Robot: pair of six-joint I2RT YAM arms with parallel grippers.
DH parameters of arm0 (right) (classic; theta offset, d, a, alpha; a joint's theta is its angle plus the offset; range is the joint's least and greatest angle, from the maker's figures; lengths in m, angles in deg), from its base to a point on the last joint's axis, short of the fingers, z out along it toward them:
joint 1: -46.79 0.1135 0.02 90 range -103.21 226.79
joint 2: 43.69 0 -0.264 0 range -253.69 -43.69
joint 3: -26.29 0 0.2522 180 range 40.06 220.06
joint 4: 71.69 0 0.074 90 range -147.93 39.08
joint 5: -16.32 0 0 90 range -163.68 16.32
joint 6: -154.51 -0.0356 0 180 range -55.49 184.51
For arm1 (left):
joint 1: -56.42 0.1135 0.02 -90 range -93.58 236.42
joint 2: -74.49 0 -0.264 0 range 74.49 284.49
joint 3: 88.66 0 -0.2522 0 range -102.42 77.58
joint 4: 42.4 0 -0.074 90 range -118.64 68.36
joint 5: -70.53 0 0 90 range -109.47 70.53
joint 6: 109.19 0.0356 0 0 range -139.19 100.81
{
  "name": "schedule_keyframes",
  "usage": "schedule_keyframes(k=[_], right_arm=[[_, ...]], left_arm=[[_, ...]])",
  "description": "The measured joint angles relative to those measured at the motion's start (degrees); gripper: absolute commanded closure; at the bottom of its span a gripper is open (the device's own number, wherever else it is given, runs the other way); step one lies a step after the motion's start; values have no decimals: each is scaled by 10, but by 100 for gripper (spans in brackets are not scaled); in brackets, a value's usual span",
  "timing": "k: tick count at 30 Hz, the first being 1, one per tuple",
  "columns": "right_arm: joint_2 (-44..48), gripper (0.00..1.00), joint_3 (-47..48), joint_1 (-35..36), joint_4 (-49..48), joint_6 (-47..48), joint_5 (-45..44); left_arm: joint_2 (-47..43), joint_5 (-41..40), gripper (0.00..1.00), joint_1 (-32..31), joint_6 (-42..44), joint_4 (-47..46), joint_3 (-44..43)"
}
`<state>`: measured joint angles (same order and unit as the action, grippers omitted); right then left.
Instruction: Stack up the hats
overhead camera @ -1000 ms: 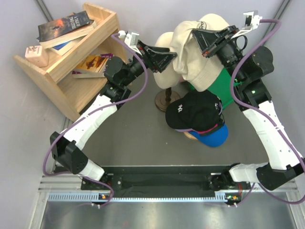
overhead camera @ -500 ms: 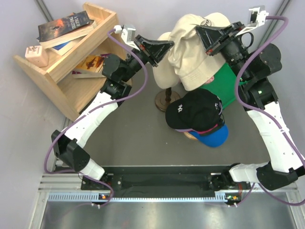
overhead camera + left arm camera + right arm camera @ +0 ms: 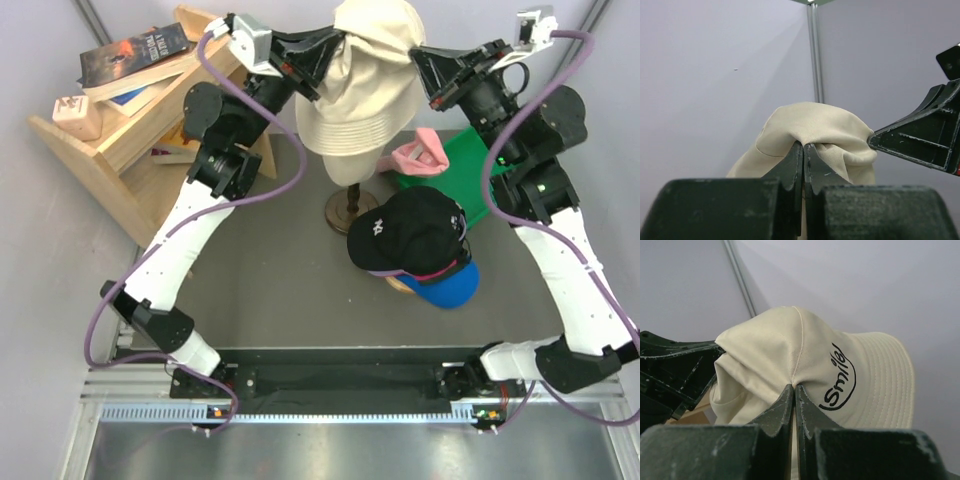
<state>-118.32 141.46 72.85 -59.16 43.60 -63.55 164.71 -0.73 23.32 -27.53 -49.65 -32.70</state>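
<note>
A cream bucket hat (image 3: 365, 85) with a black "Smile" print (image 3: 840, 371) hangs in the air at the back, pinched from both sides. My left gripper (image 3: 328, 48) is shut on a fold of its crown (image 3: 812, 125). My right gripper (image 3: 417, 62) is shut on the opposite side (image 3: 794, 386). In front, a black cap with a white logo (image 3: 412, 232) tops a pile over a magenta edge (image 3: 447, 269) and a blue cap (image 3: 447, 289). A light pink cap (image 3: 420, 153) lies on a green sheet (image 3: 458, 178).
A cream mannequin head (image 3: 343, 170) on a round wooden stand (image 3: 350, 211) sits below the held hat. A wooden shelf (image 3: 140, 140) with books (image 3: 135, 55) stands at the back left. The grey wall is close behind both grippers.
The left gripper closed on the bucket hat. Both arms then raised it and carried it left and back, uncovering the light pink cap on the green sheet.
</note>
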Motion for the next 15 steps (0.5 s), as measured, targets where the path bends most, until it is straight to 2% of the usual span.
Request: schedule_keyframes(k=[8, 15], right_arm=[[-37, 100, -24, -19, 0, 2, -14], [-47, 100, -47, -56, -5, -4, -11]], left_arm=[[71, -9, 100, 17, 72, 30, -24], [134, 0, 100, 34, 70, 58, -41]])
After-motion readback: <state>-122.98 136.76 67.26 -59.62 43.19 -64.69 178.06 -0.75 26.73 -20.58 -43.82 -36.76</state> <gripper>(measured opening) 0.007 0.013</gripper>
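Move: The mannequin head stands about 15 cm ahead of the left hand and 5 cm to its right, its middle some 34 cm lower. From the right hand that head is about 16 cm ahead and 6 cm left, some 31 cm below. The stack of caps on the wooden stand lies about 8 cm back from the right hand, 4 cm right and 46 cm down; the pink hat is roughly 28 cm ahead and 15 cm right, 51 cm down. Forward and down at once, both arms carry the cream bucket hat towards the mannequin head, each keeping its closed pinch on the crown. The left hand goes farther, some 11 cm out and 10 cm down with a slight drift right, its wrist turning about 15 degrees; the right makes roughly 7 cm each way, tipping its fingers a little downwards. ##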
